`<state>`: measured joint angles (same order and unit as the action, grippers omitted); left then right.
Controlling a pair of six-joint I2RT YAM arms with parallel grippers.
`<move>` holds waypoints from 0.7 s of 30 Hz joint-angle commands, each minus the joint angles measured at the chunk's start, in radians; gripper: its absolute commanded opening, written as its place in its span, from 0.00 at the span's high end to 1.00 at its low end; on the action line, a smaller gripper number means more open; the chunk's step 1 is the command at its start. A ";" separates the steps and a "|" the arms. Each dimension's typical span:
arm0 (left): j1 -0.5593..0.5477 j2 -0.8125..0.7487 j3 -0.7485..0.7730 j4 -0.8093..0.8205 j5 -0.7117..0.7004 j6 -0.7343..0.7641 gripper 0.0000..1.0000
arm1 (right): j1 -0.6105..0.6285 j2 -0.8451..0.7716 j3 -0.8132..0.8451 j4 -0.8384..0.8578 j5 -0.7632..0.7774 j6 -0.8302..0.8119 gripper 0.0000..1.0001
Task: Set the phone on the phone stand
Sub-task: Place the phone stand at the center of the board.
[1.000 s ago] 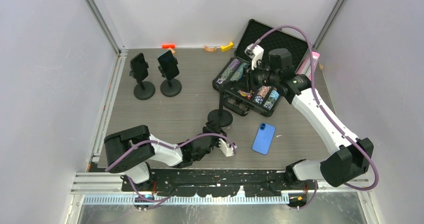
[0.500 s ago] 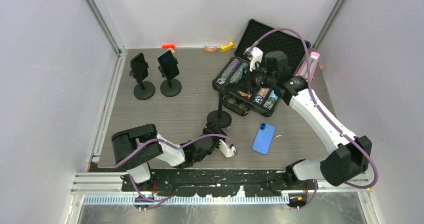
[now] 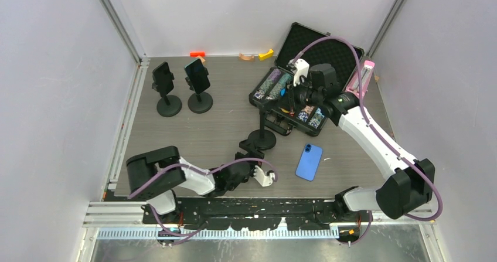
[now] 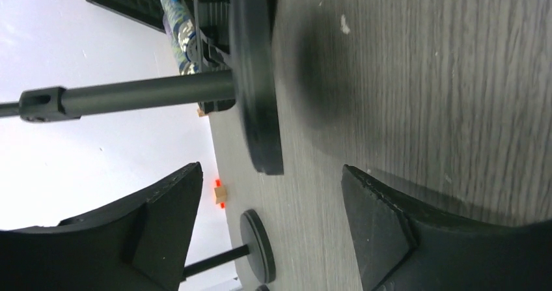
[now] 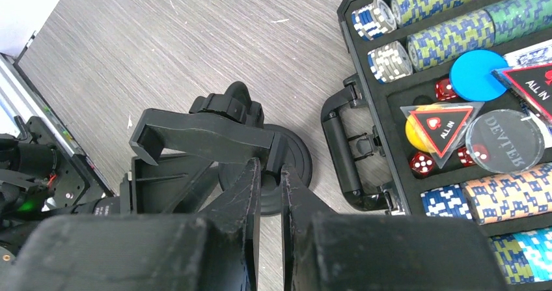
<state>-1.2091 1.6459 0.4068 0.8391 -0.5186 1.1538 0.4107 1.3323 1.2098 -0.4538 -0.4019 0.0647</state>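
Observation:
The blue phone [image 3: 309, 162] lies flat on the table, right of the arms' middle, with nothing touching it. The black phone stand [image 3: 261, 138] is just left of it, its round base [image 4: 257, 76] held just above the table and its pole [image 4: 143, 96] rising to a cradle [image 5: 202, 131]. My right gripper [image 3: 291, 105] is shut on the right end of that cradle [image 5: 270, 167]. My left gripper [image 3: 249, 159] lies low beside the base, jaws open [image 4: 270, 219], with the base just beyond the fingertips and untouched.
An open black case of poker chips [image 3: 296, 98] sits right behind the stand, its handle [image 5: 345, 151] close to the base. Two more stands carrying dark phones [image 3: 198, 77] stand at the back left. Small orange and yellow pieces [image 3: 258, 55] lie along the back wall.
My left gripper has opened and let go of the stand's base. My right gripper has shut on the cradle and shifted slightly right with the stand.

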 commanded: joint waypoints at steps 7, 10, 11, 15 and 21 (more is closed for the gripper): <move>0.021 -0.499 0.064 -0.678 0.152 -0.309 0.00 | 0.007 -0.116 -0.117 0.195 -0.097 0.062 1.00; 0.101 -0.595 0.104 -0.832 0.248 -0.370 0.00 | 0.013 -0.136 -0.154 0.214 -0.115 0.061 1.00; 0.134 -0.623 0.113 -0.872 0.283 -0.386 0.00 | 0.016 -0.140 -0.159 0.218 -0.126 0.059 1.00; 0.275 -0.692 0.180 -0.981 0.466 -0.467 0.00 | 0.025 -0.159 -0.191 0.235 -0.160 0.050 1.00; 0.376 -0.617 0.369 -1.067 0.661 -0.585 0.00 | 0.038 -0.187 -0.231 0.253 -0.220 0.024 0.96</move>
<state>-0.8730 0.9905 0.6415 -0.1398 -0.0532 0.6853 0.4362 1.2049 0.9836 -0.2981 -0.5228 0.0853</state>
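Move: The right hand holds the phone stand by its top; the base hangs about 20 cm below and 6 cm left. Its spot on the board is roughly 4 cm back, 7 cm left and 23 cm down from this hand. The case handle lies some 7 cm ahead, barely left; the blue phone about 8 cm back and 13 cm right. From the left hand, the base is about 2 cm ahead and 5 cm right, nearly level. Up and to the left, the left hand backs clear of the stand's base: about 9 cm of rise, easing back at first and then forward again, while its freed fingers spread fully and tip some 30 degrees downward. The right hand keeps its pinch on the top of the phone stand and draws the stand back about 4 cm, lowering it about 2 cm, away from the case handle. ##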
